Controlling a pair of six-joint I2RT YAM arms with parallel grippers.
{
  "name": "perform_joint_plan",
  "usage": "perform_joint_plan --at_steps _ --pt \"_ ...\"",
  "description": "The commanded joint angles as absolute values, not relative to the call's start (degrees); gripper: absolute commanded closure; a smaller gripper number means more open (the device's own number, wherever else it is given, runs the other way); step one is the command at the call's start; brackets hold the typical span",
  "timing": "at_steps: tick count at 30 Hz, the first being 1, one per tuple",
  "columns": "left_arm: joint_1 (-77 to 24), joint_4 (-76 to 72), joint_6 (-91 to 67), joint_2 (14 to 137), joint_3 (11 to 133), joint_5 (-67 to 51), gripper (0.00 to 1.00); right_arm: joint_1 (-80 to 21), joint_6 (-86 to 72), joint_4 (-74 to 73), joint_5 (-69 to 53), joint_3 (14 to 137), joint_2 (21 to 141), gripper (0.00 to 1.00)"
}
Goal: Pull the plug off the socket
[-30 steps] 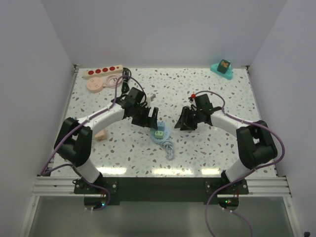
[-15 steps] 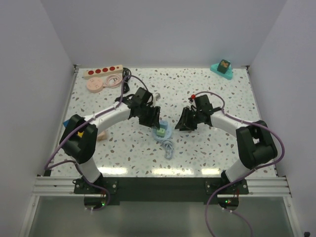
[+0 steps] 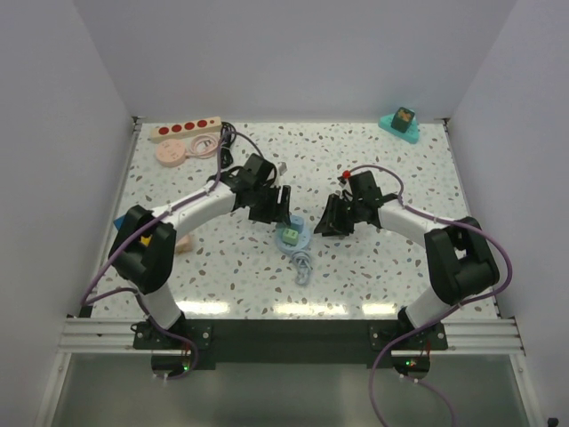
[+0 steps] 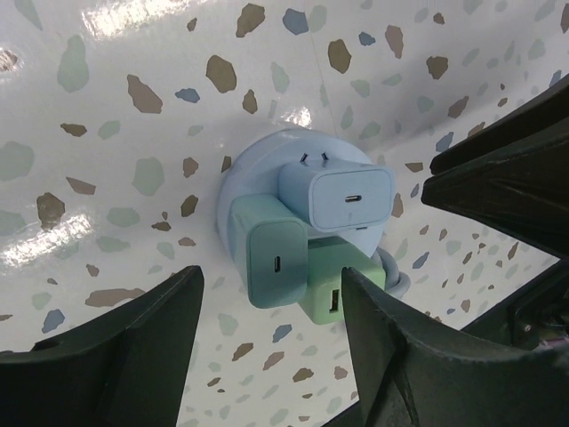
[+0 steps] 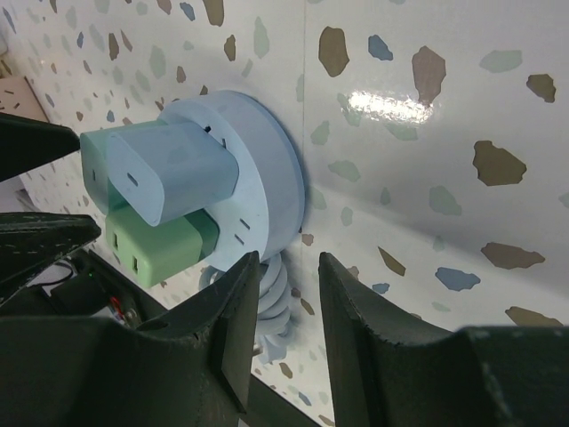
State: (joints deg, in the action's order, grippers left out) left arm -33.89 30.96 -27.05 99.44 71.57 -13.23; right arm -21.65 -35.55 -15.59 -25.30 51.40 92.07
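The socket (image 3: 184,130), a cream strip with red outlets, lies at the back left, far from both arms. A black cord (image 3: 227,138) curls at its right end; the plug is too small to make out. Both grippers flank a round light-blue disc (image 3: 292,238) (image 4: 258,160) (image 5: 267,169) carrying a pale-blue adapter (image 4: 342,196), a teal one (image 4: 267,253) and a green one (image 4: 333,285). My left gripper (image 3: 276,206) (image 4: 269,294) is open, with the adapters just ahead of its fingers. My right gripper (image 3: 331,218) (image 5: 289,267) is mostly closed beside the disc's coiled blue cable (image 5: 271,302).
A pink disc (image 3: 171,152) with a thin pink cable (image 3: 203,145) lies in front of the strip. A teal stand (image 3: 404,123) sits at the back right. A small beige item (image 3: 182,244) lies just right of the left arm's elbow. White walls enclose the table.
My left gripper has moved right and closer to the blue disc. The right gripper has hardly moved.
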Motion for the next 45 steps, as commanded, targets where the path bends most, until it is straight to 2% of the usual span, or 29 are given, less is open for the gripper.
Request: perform_joint_plan --at_steps 1,4,11,17,19,20,23,29,38,42,45 --pt "-33.75 29.26 -27.69 99.75 75.23 -12.57 0.31 -21.88 -34.98 -14.24 -26.63 51.5 91.14 0.63" --pt "-33.84 29.71 -26.72 100.72 75.59 -12.48 0.33 -21.88 -34.89 -14.33 -26.63 51.24 91.14 0.63" --pt "-34.28 32.61 -22.77 104.5 76.11 -13.36 0.46 -21.88 -34.89 -13.97 -26.98 51.06 91.85 0.64" --pt "-36.21 32.87 -21.97 105.73 76.64 -14.06 0.48 -21.97 -34.28 -14.5 -27.42 51.5 92.55 0.65" --pt "-36.39 32.52 -22.41 106.17 76.55 -14.06 0.53 -22.06 -34.1 -14.41 -27.68 51.59 92.55 0.65" --pt "-36.47 32.35 -22.67 106.08 76.38 -13.98 0.62 -22.23 -34.01 -14.5 -28.21 51.68 92.64 0.66" --pt "-36.39 31.47 -23.11 105.65 76.11 -13.36 0.79 -23.02 -32.79 -15.11 -29.79 52.21 92.9 0.64" --pt "-36.12 29.62 -23.64 105.21 76.12 -14.14 0.9 -23.73 -35.24 -6.72 -35.94 48.62 94.22 0.54" --pt "-32.27 18.91 -27.5 101.78 70.59 -27.41 1.0 -23.73 -36.56 -1.41 -33.32 45.54 97.64 0.42" --pt "-29.01 12.4 -31.37 99.23 66.89 -35.57 1.0 -23.64 -38.75 2.98 -33.22 42.63 97.03 0.4" --pt "-28.3 11.78 -30.85 99.14 66.45 -36.47 1.0 -23.55 -40.68 6.41 -33.49 41.22 96.5 0.39"
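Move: Just under the left fingers stands the teal plug, about 3 cm below the hand and 1 cm to its right, level fore and aft. From that plug, the light blue plug stands some 2 cm farther out and 3 cm to the right, and the green plug 3 cm back and 2 cm right. The round socket's middle lies about 8 cm to the right hand's left, 1 cm back and 4 cm down. Dipping some 3 cm from a brief rise, the left hand comes down around the teal plug, shuts on it and keeps the pinch, then leans over about 10 degrees with its top to the left. The right hand, waiting at first, opens wider and goes left, down and back, roughly 4–5 cm in all, until its fingers straddle the socket's right edge. ##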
